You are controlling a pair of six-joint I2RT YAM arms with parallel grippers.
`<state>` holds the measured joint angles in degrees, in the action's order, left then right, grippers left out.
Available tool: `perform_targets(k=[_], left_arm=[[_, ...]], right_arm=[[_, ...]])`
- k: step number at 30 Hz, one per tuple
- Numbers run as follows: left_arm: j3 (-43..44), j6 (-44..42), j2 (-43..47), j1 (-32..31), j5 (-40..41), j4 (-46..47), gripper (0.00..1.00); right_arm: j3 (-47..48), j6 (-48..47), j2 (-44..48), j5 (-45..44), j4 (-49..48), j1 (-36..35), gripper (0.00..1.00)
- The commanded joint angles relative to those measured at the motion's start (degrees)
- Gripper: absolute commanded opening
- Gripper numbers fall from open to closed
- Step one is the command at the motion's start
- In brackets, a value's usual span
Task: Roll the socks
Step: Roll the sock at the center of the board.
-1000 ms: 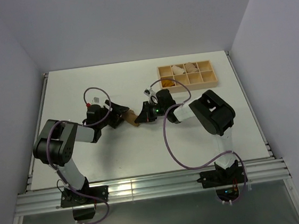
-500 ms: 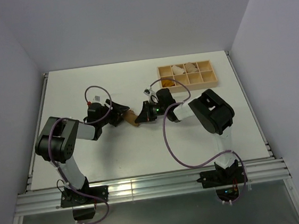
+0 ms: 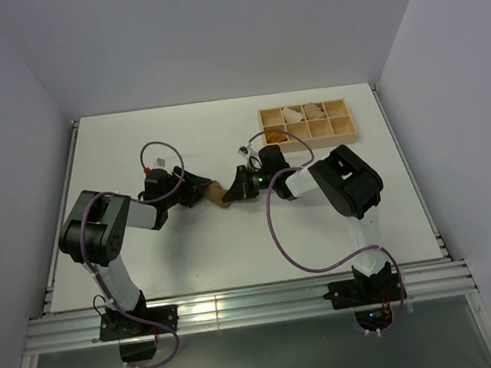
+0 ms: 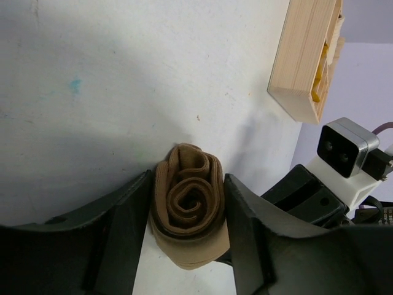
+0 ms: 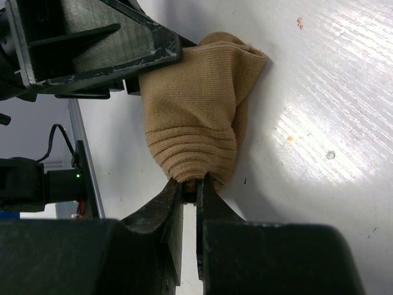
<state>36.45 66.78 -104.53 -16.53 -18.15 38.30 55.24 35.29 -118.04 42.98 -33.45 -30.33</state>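
A tan-brown sock [image 3: 216, 193], wound into a tight spiral roll [image 4: 189, 206], lies on the white table between my two grippers. My left gripper [image 4: 187, 178] straddles the roll, and both of its dark fingers [image 4: 132, 215] press against the roll's sides. From the opposite side, my right gripper [image 5: 190, 184] is shut on the roll's puckered end [image 5: 193, 117]. In the top view the left gripper [image 3: 201, 191] and right gripper [image 3: 231, 192] meet at the sock. A mustard-orange sock [image 3: 273, 134] sits in a near-left compartment of the wooden tray.
The wooden compartment tray [image 3: 310, 141] stands at the back right, holding pale rolled bundles [image 3: 293, 113] in its far cells. Its corner [image 4: 304, 61] shows just beyond the roll in the left wrist view. Cables loop above both arms.
My left gripper's jaws have narrowed onto the sock roll, and the arm has edged slightly toward the right gripper. The right gripper has kept its grip.
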Motion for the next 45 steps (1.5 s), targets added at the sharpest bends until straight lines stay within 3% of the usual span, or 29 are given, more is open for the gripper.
perform_targets(k=[1, 4, 9, 13, 14, 16, 22, 24, 27, 30, 36, 45], left_arm=[[-1.38, -2.97, -3.57, -0.52, 1.81, -11.32, 0.56], [-0.59, -3.15, -3.92, -0.69, 1.89, -12.2, 0.48], [0.38, -3.41, -3.66, -1.22, 2.51, -14.04, 0.26], [1.61, -4.12, -3.4, -1.48, 3.29, -17.03, 0.02], [2.22, -4.2, -3.31, -1.57, 3.47, -18.43, 0.0], [3.36, -4.99, -2.7, -1.75, 4.35, -20.36, 0.0], [8.28, -8.51, -0.85, -2.89, 7.78, -30.12, 0.0], [9.6, -9.56, -0.41, -3.67, 9.36, -33.45, 0.0], [12.24, -11.14, -0.32, -4.73, 11.91, -36.97, 0.0], [14.88, -12.46, -0.85, -5.7, 14.19, -41.37, 0.0], [16.64, -13.35, -1.11, -6.49, 15.95, -44.1, 0.0], [18.48, -14.4, -0.76, -6.76, 17.18, -45.95, 0.0]], right_arm=[[0.39, -0.4, -2.72, -1.5, 4.62, 0.18, 0.0], [0.83, -1.27, -2.81, -1.76, 5.85, 0.18, 0.0], [1.09, -1.71, -3.07, -2.11, 6.38, 0.18, 0.0], [1.18, -3.29, -2.29, -3.16, 7.96, 0.18, 0.0], [1.01, -3.73, -1.85, -3.52, 8.14, 0.18, 0.0], [1.09, -5.57, -0.45, -5.0, 10.41, 0.18, 0.01], [1.97, -11.11, 4.22, -9.92, 17.18, 0.09, 0.2], [2.58, -12.17, 4.92, -10.72, 18.5, 0.09, 0.23], [2.07, -12.44, 5.97, -11.08, 19.22, 0.09, 0.41], [1.8, -13.31, 8.16, -12.56, 19.73, 0.09, 0.51], [4.43, -22.53, 15.98, -20.37, 30.02, -1.4, 0.66], [9.18, -43.01, 21.8, -29.35, 36.53, -7.72, 0.76]])
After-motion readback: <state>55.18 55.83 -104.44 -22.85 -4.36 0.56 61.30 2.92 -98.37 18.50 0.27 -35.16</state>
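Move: The partly rolled brown sock has its far-left end between the left hand's open fingers, its middle about 3 cm to the right, 2 cm back and 1 cm lower. The right hand still grips the near-right end; the sock's middle lies some 3 cm to its left, 2 cm ahead and level in height. The wooden tray's middle is about 24 cm to its right and 21 cm ahead. Left fingers shut on the sock's far-left end; the right hand lets go, backs right, rises about 6 cm. ##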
